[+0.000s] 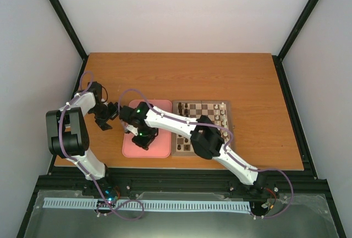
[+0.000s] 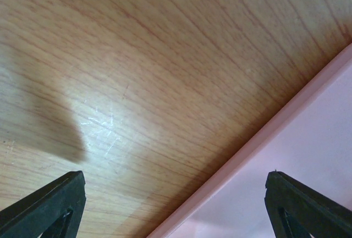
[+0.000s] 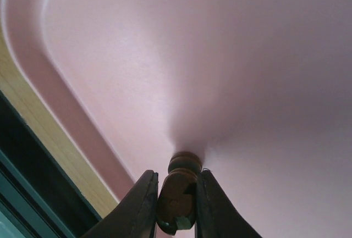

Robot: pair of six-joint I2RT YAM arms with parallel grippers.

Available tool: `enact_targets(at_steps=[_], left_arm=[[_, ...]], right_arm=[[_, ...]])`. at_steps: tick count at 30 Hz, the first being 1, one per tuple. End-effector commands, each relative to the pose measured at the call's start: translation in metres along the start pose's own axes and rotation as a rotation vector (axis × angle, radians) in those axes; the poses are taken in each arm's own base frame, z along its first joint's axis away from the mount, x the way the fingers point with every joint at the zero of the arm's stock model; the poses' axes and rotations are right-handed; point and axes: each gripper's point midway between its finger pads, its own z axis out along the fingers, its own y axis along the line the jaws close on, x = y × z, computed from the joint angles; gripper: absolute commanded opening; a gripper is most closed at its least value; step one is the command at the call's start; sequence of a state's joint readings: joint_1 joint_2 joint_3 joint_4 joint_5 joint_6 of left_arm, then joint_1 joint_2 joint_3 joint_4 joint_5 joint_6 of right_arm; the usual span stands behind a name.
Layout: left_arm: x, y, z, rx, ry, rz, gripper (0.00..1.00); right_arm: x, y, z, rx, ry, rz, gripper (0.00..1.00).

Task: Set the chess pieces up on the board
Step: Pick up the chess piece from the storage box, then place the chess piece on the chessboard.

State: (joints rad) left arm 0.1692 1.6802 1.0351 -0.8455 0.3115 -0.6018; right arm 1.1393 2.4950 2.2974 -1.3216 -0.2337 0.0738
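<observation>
In the right wrist view my right gripper is shut on a dark brown chess piece, whose ringed end meets the floor of the pink tray. From above, that gripper hangs over the tray's near left part. The board lies just right of the tray, with dark chess pieces along its left side and cream ones along its right. My left gripper stands open and empty, left of the tray. Its fingers straddle the tray's rim.
The wooden table runs out behind and to both sides of tray and board. A black frame rail lies just past the table's near edge, close to the tray's corner. My right arm crosses over the board's near right corner.
</observation>
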Motion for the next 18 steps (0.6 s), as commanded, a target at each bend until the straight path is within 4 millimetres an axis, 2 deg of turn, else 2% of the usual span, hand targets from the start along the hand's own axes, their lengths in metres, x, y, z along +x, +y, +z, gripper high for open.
enact_targets(at_steps=[1, 5, 8, 12, 18], left_arm=[[-0.003, -0.007, -0.010, 0.027, -0.028, 0.026, 1.00], [-0.003, -0.007, -0.009, 0.031, -0.025, 0.023, 1.00], [-0.003, -0.008, -0.008, 0.032, -0.023, 0.021, 1.00], [-0.004, -0.008, -0.007, 0.035, -0.019, 0.019, 1.00], [-0.004, -0.008, -0.005, 0.033, -0.012, 0.017, 1.00]], right_arm=[[0.004, -0.022, -0.049, 0.070, -0.057, 0.067, 0.07], [0.029, -0.042, -0.083, 0.118, -0.065, 0.147, 0.08], [0.057, -0.052, -0.087, 0.131, -0.026, 0.208, 0.08], [0.086, -0.056, -0.089, 0.141, -0.009, 0.285, 0.07], [0.106, -0.063, -0.092, 0.177, -0.069, 0.405, 0.07]])
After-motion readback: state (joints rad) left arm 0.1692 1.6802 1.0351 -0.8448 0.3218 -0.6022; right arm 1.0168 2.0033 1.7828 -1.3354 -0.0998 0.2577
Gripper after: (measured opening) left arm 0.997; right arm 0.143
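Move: The right gripper already holds the last dark chess piece, low in the near left part of the pink tray. Its empty square, in the column along the board's left edge and next out from the near corner, lies about 15 cm right, 4 cm ahead and 2 cm lower. The corner piece stands 15 cm right and 1 cm ahead, a pawn 18 cm right and 4 cm ahead, both about level in height. From the left gripper the square is some 29 cm right, 10 cm back and 2 cm lower. Keep the right fingers shut on the chess piece and carry it fast to the right, about 13 cm, from the tray towards the empty square at the board's left edge, rising some 7 cm as you go. Swing out about 3 cm forward on the way, then ease back halfway, turning the wrist clockwise by nearly 20 degrees. ##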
